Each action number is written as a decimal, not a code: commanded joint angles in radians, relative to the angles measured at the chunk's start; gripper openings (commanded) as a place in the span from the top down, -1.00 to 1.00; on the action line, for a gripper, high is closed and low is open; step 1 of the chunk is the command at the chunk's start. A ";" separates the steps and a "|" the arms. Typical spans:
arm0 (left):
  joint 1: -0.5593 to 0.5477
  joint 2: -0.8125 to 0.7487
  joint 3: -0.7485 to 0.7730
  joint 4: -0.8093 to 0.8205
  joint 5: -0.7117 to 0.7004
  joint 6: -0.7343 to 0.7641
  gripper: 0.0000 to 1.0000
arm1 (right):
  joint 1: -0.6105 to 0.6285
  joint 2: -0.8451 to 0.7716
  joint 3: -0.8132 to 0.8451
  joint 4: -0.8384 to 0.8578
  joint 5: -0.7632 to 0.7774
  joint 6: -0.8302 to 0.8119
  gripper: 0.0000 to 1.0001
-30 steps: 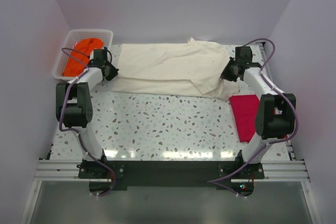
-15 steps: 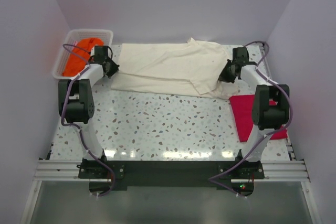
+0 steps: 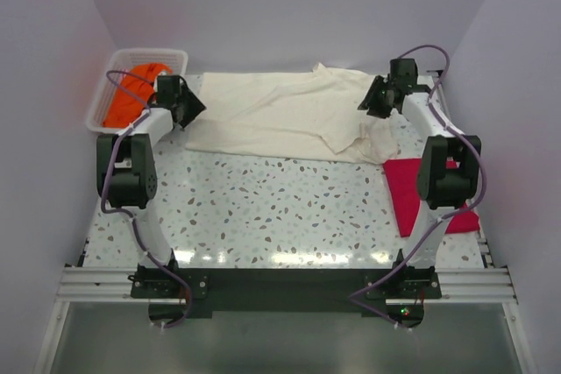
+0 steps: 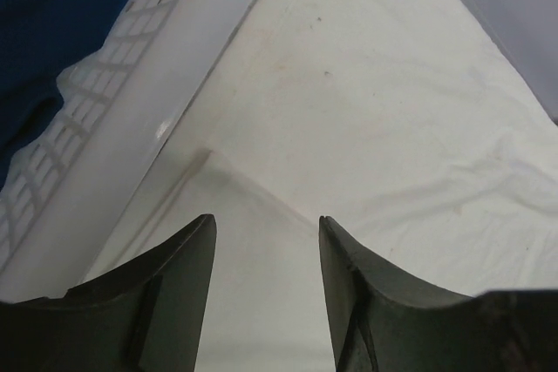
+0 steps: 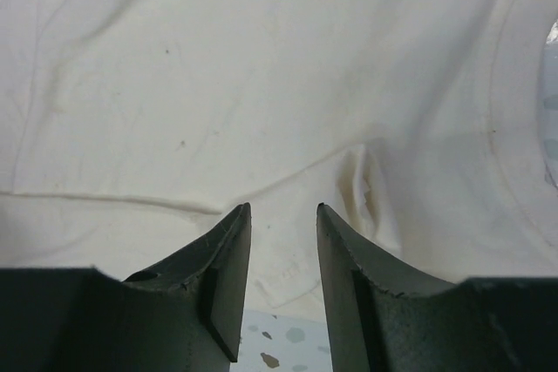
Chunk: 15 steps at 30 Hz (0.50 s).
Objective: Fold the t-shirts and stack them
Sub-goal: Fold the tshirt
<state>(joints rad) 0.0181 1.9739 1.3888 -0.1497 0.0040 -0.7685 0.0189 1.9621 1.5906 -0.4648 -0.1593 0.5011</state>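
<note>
A large cream-white t-shirt [image 3: 280,116] lies folded lengthwise across the back of the table. My left gripper [image 3: 191,109] hangs open over the shirt's left end [image 4: 349,128], nothing between its fingers [image 4: 179,276]. My right gripper [image 3: 372,102] is open above the shirt's right end [image 5: 261,84], its fingers [image 5: 222,259] apart and empty. A crimson-red t-shirt [image 3: 408,190] lies folded at the right edge, partly behind the right arm. An orange t-shirt [image 3: 131,94] sits in the basket. Dark blue cloth [image 4: 52,23] shows in the left wrist view beyond the basket wall.
A white slatted plastic basket [image 3: 112,72] stands at the back left corner, its wall [image 4: 105,154] close beside my left gripper. Speckled tabletop [image 3: 280,208] stretches in front of the cream shirt. Lilac walls close in the back and both sides.
Both grippers have opened and let go of the cream shirt's ends. The shirt's front edge lies about where it did. The right gripper shifted toward the back.
</note>
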 commanded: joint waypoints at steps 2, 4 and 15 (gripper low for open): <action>0.010 -0.107 -0.083 0.041 0.021 0.026 -0.12 | 0.024 -0.061 0.026 -0.086 0.053 -0.053 0.19; 0.008 -0.142 -0.111 0.044 0.022 0.029 -0.12 | 0.033 -0.138 -0.067 -0.072 0.101 -0.050 0.21; -0.010 -0.260 -0.273 -0.005 -0.001 0.048 -0.01 | 0.058 -0.358 -0.380 -0.018 0.308 -0.104 0.20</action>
<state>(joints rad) 0.0128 1.7782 1.1568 -0.1516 0.0181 -0.7391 0.0780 1.6459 1.2324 -0.5014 0.0483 0.4393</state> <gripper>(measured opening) 0.507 0.395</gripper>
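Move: The white t-shirt's near-left corner lies about 8 cm back and 4 cm left of the left hand, some 5 cm lower; the basket's middle is roughly 9 cm ahead and 18 cm left of that hand. Its near-right corner lies about 10 cm back, 6 cm right and 9 cm below the right hand. From the right hand, the turned-over flap is 3 cm back and 6 cm left, the red t-shirt about 21 cm back and 20 cm right. Over the white t-shirt, already let go, both open hands draw back towards its near edge without visibly touching it: the right hand about 10 cm, lifting a touch before it starts and then dipping slightly while rolling its left side down some 10 degrees; the left hand about 6 cm, nearly level, past the basket's side. Both grippers stay open. ##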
